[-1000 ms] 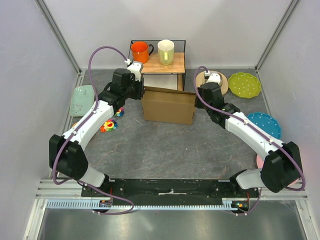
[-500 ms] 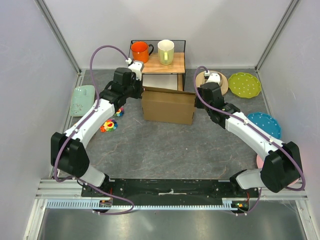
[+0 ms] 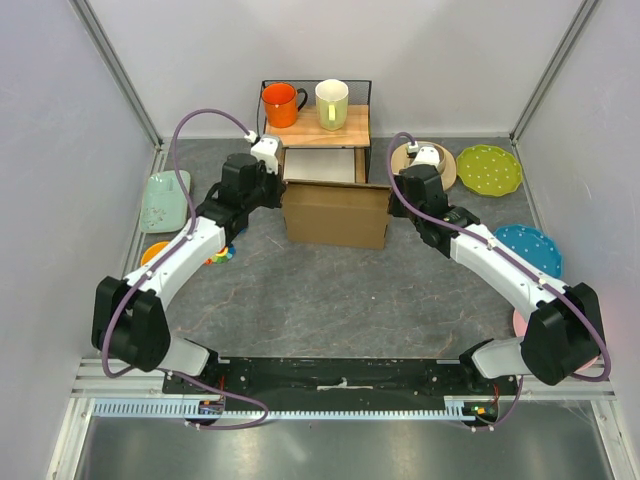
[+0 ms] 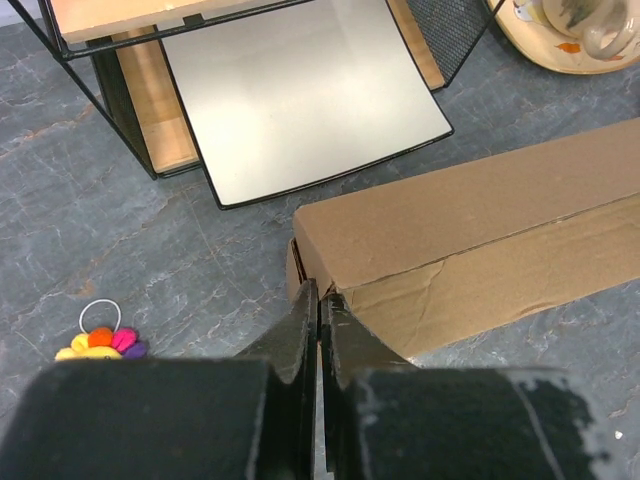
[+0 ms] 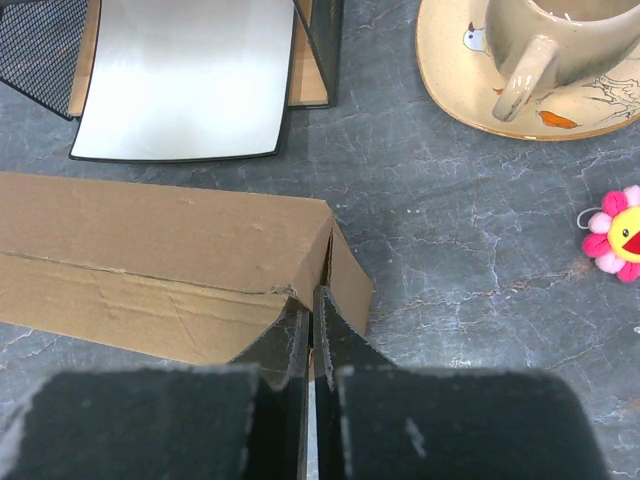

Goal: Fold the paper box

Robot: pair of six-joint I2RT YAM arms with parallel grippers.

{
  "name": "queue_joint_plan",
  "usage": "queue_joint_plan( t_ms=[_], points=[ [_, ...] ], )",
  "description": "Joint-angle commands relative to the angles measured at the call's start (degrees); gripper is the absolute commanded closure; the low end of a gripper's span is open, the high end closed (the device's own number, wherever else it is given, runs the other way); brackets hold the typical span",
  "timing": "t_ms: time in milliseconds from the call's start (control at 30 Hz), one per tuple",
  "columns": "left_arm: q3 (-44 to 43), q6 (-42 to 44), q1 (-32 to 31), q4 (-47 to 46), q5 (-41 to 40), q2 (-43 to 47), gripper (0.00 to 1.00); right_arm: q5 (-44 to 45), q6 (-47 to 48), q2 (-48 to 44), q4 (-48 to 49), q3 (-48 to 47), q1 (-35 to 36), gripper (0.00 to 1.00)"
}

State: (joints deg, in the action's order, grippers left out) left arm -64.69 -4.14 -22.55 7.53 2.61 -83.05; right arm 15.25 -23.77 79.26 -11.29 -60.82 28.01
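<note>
The paper box, plain brown cardboard, stands mid-table in front of the rack. In the left wrist view its long top panel runs to the right. My left gripper is at the box's left end. Its jaws are shut, pinching the thin cardboard edge at that corner. My right gripper is at the box's right end. Its jaws are shut on the end wall beside the side flap, with the top panel stretching away to the left.
Behind the box stands a wire rack with an orange mug and a pale yellow mug, and a grey tray beneath it. Nearby are a tan plate with a cup, a green plate, a blue plate, a mint plate and a flower toy.
My left gripper has closed on the box's left end, and its arm has shifted slightly. The box's back edge now looks flatter. The right arm has held still.
</note>
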Motion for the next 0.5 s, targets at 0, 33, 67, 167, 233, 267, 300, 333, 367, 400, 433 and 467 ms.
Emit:
queue_joint_plan(
  t_ms=[0,33,67,167,233,267,300,333,367,400,433,467],
  points=[
    [6.1,-3.5,-0.7,-0.6,1.3,1.3,0.98,-1.8,-0.1,2.7,-11.6,1.5,0.4,1.00],
    [7.8,-4.0,-0.9,-0.8,1.1,1.7,0.98,-2.0,-0.1,2.7,-11.6,1.4,0.4,1.00],
    [8.5,-4.3,-1.0,-1.1,1.0,1.7,0.98,-2.0,-0.1,2.6,-11.7,1.3,0.4,1.00],
    [9.9,-5.1,-1.2,-1.4,0.3,2.0,0.98,-1.9,-0.2,2.4,-11.8,0.6,0.5,1.00],
    [10.0,-5.1,-1.3,-1.4,-0.3,2.2,0.98,-1.8,-0.1,1.9,-12.1,0.0,0.5,0.97],
    [9.8,-5.0,-1.3,-1.5,-0.5,2.3,0.98,-1.8,-0.2,1.6,-12.2,-0.4,0.5,0.92],
    [9.7,-4.9,-1.4,-1.4,-0.8,2.2,0.98,-1.7,-0.3,1.0,-12.2,-1.1,0.5,0.90],
    [9.5,-4.6,-1.3,-1.3,-1.2,2.1,0.98,-1.6,-0.2,0.7,-12.2,-1.4,0.5,0.87],
    [9.3,-4.6,-1.4,-1.2,-1.3,2.1,0.98,-1.6,-0.2,0.5,-12.2,-1.8,0.5,0.81],
    [9.2,-4.5,-1.4,-1.2,-1.3,2.0,0.98,-1.5,-0.2,-0.1,-12.2,-2.6,0.5,0.78],
    [8.7,-4.5,-1.4,-0.9,-1.4,1.9,0.98,-1.5,-0.4,-0.2,-12.3,-3.1,0.4,0.76],
    [8.5,-4.5,-1.4,-0.6,-1.4,1.8,0.98,-1.5,-0.3,-0.6,-12.4,-3.6,0.5,0.72]
  ],
)
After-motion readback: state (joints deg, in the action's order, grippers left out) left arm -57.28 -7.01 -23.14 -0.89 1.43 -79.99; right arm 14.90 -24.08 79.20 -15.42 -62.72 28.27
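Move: My left hand is shut on the upper left corner of the standing paper box, whose middle lies about 12 cm to its right, 1 cm ahead and 7 cm below. The white tray is roughly 15 cm ahead and 8 cm right; the rainbow toy is some 12 cm left and 4 cm ahead. From my right hand, at the other upper corner, the box's middle is about 12 cm left, 3 cm ahead and 7 cm below; the cup is 17 cm ahead and 10 cm right. I keep my left fingers shut on the box's left corner and ease it back and down by barely 1 cm, rolling the wrist about 5 degrees so that the hand's left side sinks, then hold there. My right hand stays put at first, then opens its fingers about a quarter of the way and starts drawing back by half a centimetre, giving up its pinch on the right corner. ##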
